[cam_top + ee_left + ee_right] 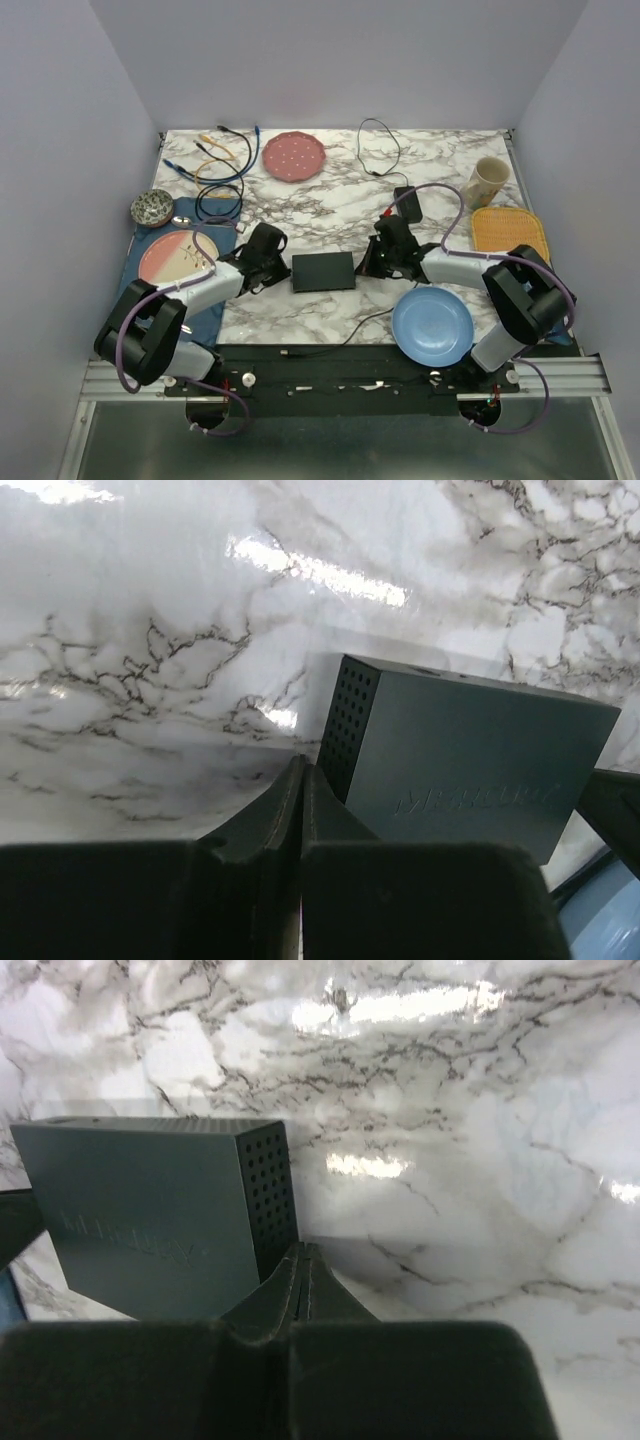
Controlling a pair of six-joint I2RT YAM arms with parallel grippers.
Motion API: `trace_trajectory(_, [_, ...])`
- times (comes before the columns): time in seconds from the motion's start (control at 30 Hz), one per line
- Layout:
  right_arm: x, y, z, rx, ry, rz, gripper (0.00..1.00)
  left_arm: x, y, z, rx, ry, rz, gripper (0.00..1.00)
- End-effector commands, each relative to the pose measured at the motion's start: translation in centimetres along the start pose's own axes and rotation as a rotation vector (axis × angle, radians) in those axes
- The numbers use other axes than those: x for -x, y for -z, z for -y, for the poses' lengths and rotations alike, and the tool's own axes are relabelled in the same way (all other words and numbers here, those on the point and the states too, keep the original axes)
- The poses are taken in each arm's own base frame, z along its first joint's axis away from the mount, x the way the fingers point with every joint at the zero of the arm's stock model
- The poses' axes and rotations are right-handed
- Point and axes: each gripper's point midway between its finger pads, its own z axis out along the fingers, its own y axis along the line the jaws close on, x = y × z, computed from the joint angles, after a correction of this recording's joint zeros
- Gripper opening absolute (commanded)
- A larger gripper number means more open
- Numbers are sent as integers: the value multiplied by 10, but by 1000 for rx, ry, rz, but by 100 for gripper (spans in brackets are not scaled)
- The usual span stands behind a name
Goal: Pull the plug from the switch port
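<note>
The switch, a flat black box, lies at the middle of the marble table between my two grippers. My left gripper is shut and holds nothing. In the left wrist view its tips rest by the perforated left end of the switch. My right gripper is also shut and holds nothing. Its tips sit at the foot of the perforated right end of the switch. The plug and the port edge are hidden in all views.
A blue plate lies near the right arm's base, with a thin black cable running past it. A power brick, cup and yellow mat are at the right. A pink plate, loose cables, a bowl and a blue cloth are at the left.
</note>
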Motion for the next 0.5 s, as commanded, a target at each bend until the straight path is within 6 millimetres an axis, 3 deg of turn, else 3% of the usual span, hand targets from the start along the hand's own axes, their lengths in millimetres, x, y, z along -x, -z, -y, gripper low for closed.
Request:
trace_trajectory(0.0, [22,28,3,-118,79,69,3,54,40,2,129,-118,171,24])
trace_trajectory(0.07, [50,55,-11,-111,120,165,8,73,59,0,181,-159,229,36])
trace_trajectory(0.1, [63,66,-10,-139,172,224,15,94,77,11,170,-178,308,50])
trace_trajectory(0.17, [81,94,-17,-138,216,336,25,107,94,14,168,-185,359,73])
trace_trajectory(0.2, [93,107,-13,-174,249,401,34,114,108,18,140,-175,407,94])
trace_trajectory(0.27, [100,121,-19,-170,284,471,41,121,120,25,83,-165,458,99])
trace_trajectory(0.37, [108,147,-25,-131,313,581,90,122,131,27,11,-95,509,99])
trace_trajectory(0.4, [103,147,-20,-125,314,584,100,121,132,25,1,-70,513,99])
trace_trajectory(0.47, [106,160,-28,-67,300,634,100,115,130,31,-40,-51,485,99])
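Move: The switch sits between the two closed grippers, its middle about 10 cm to the right of the left fingertips and 1 cm farther out, and roughly 9 cm to the left of the right ones, straight level; everything lies near fingertip height. From the right gripper, the black adapter is some 18 cm ahead and 14 cm right, the blue plate about 16 cm back and 21 cm right. The cream plate is about 31 cm left and 5 cm ahead of the left gripper. Bring both grippers off the two ends of the switch: lift each about 18 cm, drawing the left one out to the left and the right one out to the right by some 5 cm. Spread the fingers from nearly shut to wide open on the way up and tilt both hands up to point more forward, the right a little more than the left. ##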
